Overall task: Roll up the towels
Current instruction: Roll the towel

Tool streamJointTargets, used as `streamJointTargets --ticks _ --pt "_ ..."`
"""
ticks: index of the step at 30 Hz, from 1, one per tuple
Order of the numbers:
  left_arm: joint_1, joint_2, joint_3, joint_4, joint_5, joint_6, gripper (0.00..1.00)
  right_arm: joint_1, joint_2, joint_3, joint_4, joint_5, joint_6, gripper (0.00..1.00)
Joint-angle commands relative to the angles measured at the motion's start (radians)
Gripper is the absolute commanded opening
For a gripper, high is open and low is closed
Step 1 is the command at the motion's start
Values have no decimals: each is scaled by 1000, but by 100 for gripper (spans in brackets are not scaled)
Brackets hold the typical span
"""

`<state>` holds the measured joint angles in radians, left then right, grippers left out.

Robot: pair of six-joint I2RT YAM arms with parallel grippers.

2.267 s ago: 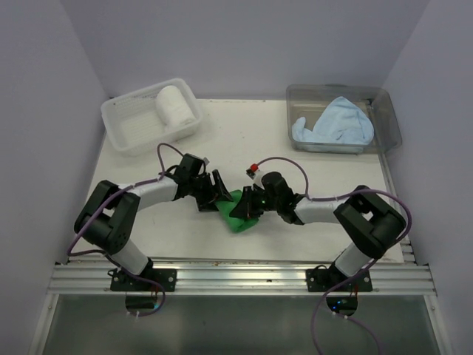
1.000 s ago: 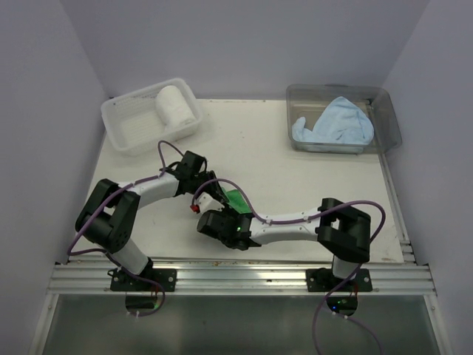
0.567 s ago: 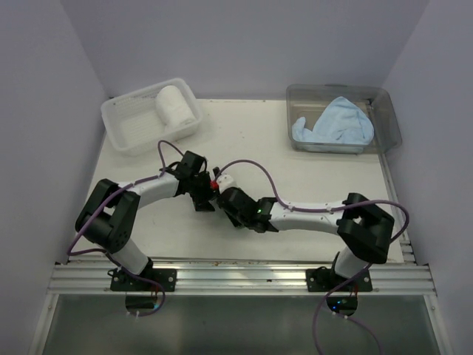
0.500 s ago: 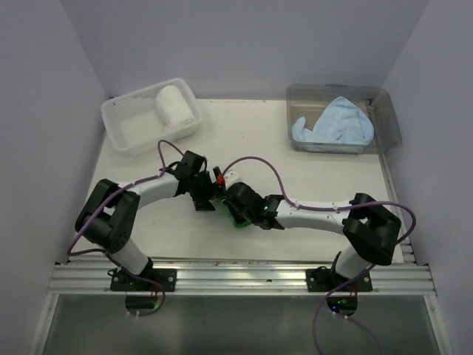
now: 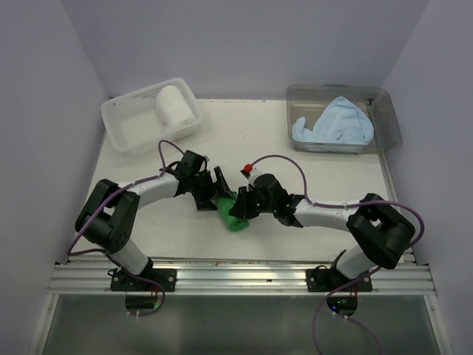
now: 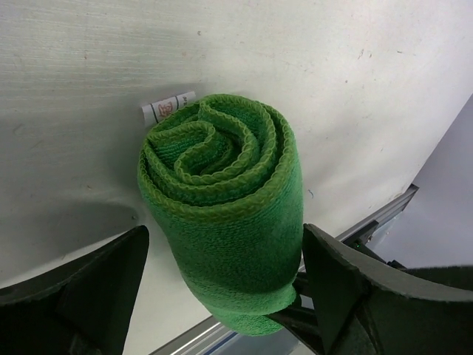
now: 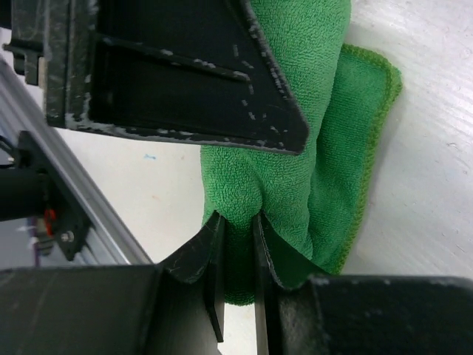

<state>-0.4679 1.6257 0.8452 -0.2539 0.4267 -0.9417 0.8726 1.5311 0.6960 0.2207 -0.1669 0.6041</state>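
Note:
A bright green towel lies rolled on the table between the two arms; its spiral end faces the left wrist camera. My left gripper stands open astride the roll, one finger on each side, with a gap on the left side. My right gripper is shut on a fold at the roll's other end, pinching green cloth. A white towel sits rolled in the basket. A light blue towel lies loose in the clear tub.
The white lattice basket stands at the back left and the clear tub at the back right. The table's metal rail runs along the near edge, close in front of the roll. A finger of the left gripper fills the top of the right wrist view.
The right arm swung back from the left of the roll to its right end, and its jaws closed on the green cloth. The left gripper opened wide around the roll.

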Motion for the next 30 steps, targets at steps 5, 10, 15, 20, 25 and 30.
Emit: streamJointTargets --ticks 5,10,15,20,25,30 --pt "-5 -20 2 39 24 3 78 -92 3 -92 220 -241 174 8" --pt "-8 -7 0 35 20 -2 57 -99 -20 -90 161 -237 152 23" --pt "-6 -6 15 -4 -6 1 46 -93 -110 -40 -60 -140 45 55" --pt "-6 -1 25 -31 -23 1 45 -37 -199 74 -297 100 -100 67" --pt "-9 -1 34 -47 -37 0 46 158 -135 246 -530 423 -216 69" --pt "-9 2 40 -64 -48 -3 47 295 6 434 -664 656 -279 69"
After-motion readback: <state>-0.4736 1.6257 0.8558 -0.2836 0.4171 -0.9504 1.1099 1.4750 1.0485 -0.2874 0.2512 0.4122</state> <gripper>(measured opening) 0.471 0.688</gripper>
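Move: The green towel roll lies slanting, its far-left end already between the left gripper's open fingers. From the left hand its middle is about 5 cm back, 4 cm right and 1 cm below. From the right hand, which already pinches the roll, the middle is about level ahead, 2 cm left and 2 cm below. The white towel roll in the left bin is some 35 cm ahead and 19 cm left of the left hand. Hold the left gripper in place and close its fingers by about half onto the green roll's far-left end. Meanwhile turn the right wrist some 10 degrees further, then open the fingers to let go of the roll, easing nearly 3 cm right. Lift the right hand clear, ending about 7 cm up, while it swings back left and the wrist rolls back past its starting tilt. ##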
